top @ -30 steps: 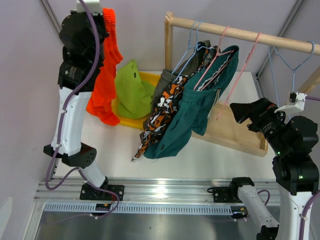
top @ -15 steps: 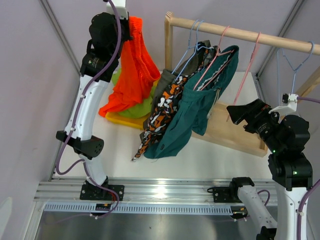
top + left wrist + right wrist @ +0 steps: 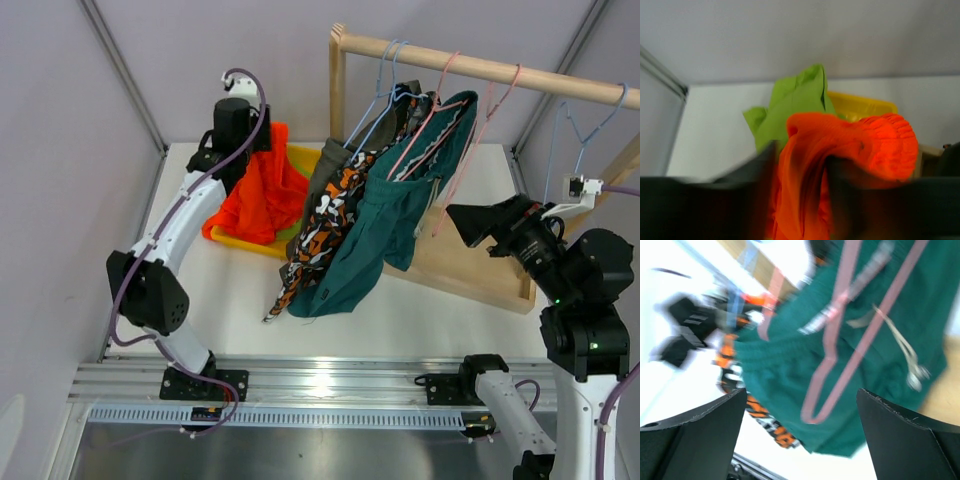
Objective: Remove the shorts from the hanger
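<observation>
Bright orange-red shorts (image 3: 262, 195) lie heaped on the yellow tray (image 3: 300, 157) at the back left. My left gripper (image 3: 243, 150) hangs just over them, its jaws parted with loose orange-red shorts (image 3: 865, 140) folds still between the fingers. Lime green shorts (image 3: 795, 100) lie behind the orange pair. Dark teal shorts (image 3: 390, 215), camouflage shorts (image 3: 325, 215) and olive-grey shorts (image 3: 325, 165) hang on hangers from the wooden rod (image 3: 480, 68). My right gripper (image 3: 468, 222) stands open to the right of the teal shorts (image 3: 790, 365), facing a pink hanger (image 3: 840, 365), touching nothing.
The rack's wooden base (image 3: 470, 265) lies under the hanging clothes. An empty pink hanger (image 3: 490, 140) and an empty blue hanger (image 3: 575, 125) hang further right on the rod. Walls close in at the left and back.
My left arm swung down and to the right with the orange-red shorts, lowering them onto the tray over the green pair, and its jaws have parted. The right gripper edged left toward the rack.
</observation>
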`<move>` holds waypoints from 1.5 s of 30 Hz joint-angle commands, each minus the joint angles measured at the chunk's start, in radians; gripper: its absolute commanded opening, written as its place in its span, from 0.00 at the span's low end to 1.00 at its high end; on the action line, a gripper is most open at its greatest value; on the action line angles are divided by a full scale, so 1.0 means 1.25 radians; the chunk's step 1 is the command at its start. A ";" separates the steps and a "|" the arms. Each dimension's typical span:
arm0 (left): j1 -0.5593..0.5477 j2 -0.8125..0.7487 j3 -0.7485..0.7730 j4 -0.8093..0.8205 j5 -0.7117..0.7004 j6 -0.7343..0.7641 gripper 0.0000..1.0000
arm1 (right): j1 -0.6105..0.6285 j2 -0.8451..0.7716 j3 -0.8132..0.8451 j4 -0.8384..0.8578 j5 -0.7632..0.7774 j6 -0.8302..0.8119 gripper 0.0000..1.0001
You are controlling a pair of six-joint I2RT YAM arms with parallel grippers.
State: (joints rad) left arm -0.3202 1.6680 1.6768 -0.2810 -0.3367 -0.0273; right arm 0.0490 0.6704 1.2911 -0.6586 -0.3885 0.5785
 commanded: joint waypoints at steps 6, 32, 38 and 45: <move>0.028 -0.070 -0.121 0.019 0.056 -0.133 0.99 | -0.001 0.143 0.159 0.229 -0.142 0.071 0.99; 0.012 -0.691 -0.617 -0.021 0.151 -0.101 0.99 | 0.226 0.432 0.245 0.295 0.141 0.007 0.87; 0.012 -0.704 -0.652 0.001 0.156 -0.106 0.99 | 0.244 0.458 0.232 0.321 0.156 0.012 0.84; 0.012 -0.720 -0.662 0.008 0.156 -0.103 0.99 | 0.261 0.478 0.232 0.343 0.178 0.010 0.65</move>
State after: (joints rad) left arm -0.2989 0.7910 0.8570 -0.3172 -0.1612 -0.1654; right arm 0.3660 1.2644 1.5772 -0.2985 -0.1902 0.6010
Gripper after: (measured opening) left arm 0.993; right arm 0.689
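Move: The teal shorts' pink hanger is roughly 16 cm ahead of the right hand, 9 cm left and 5 cm higher. The empty pink hanger is about 12 cm ahead and 3 cm right; the teal shorts hang 8 cm ahead, 12 cm left and 15 cm below. From the left hand, the orange shorts are mostly piled some 8 cm back, 4 cm right and 18 cm below. Left hand releases orange shorts, retreating 20 cm; right reaches 18 cm forward-left to the teal shorts' hanger, partly closing. ##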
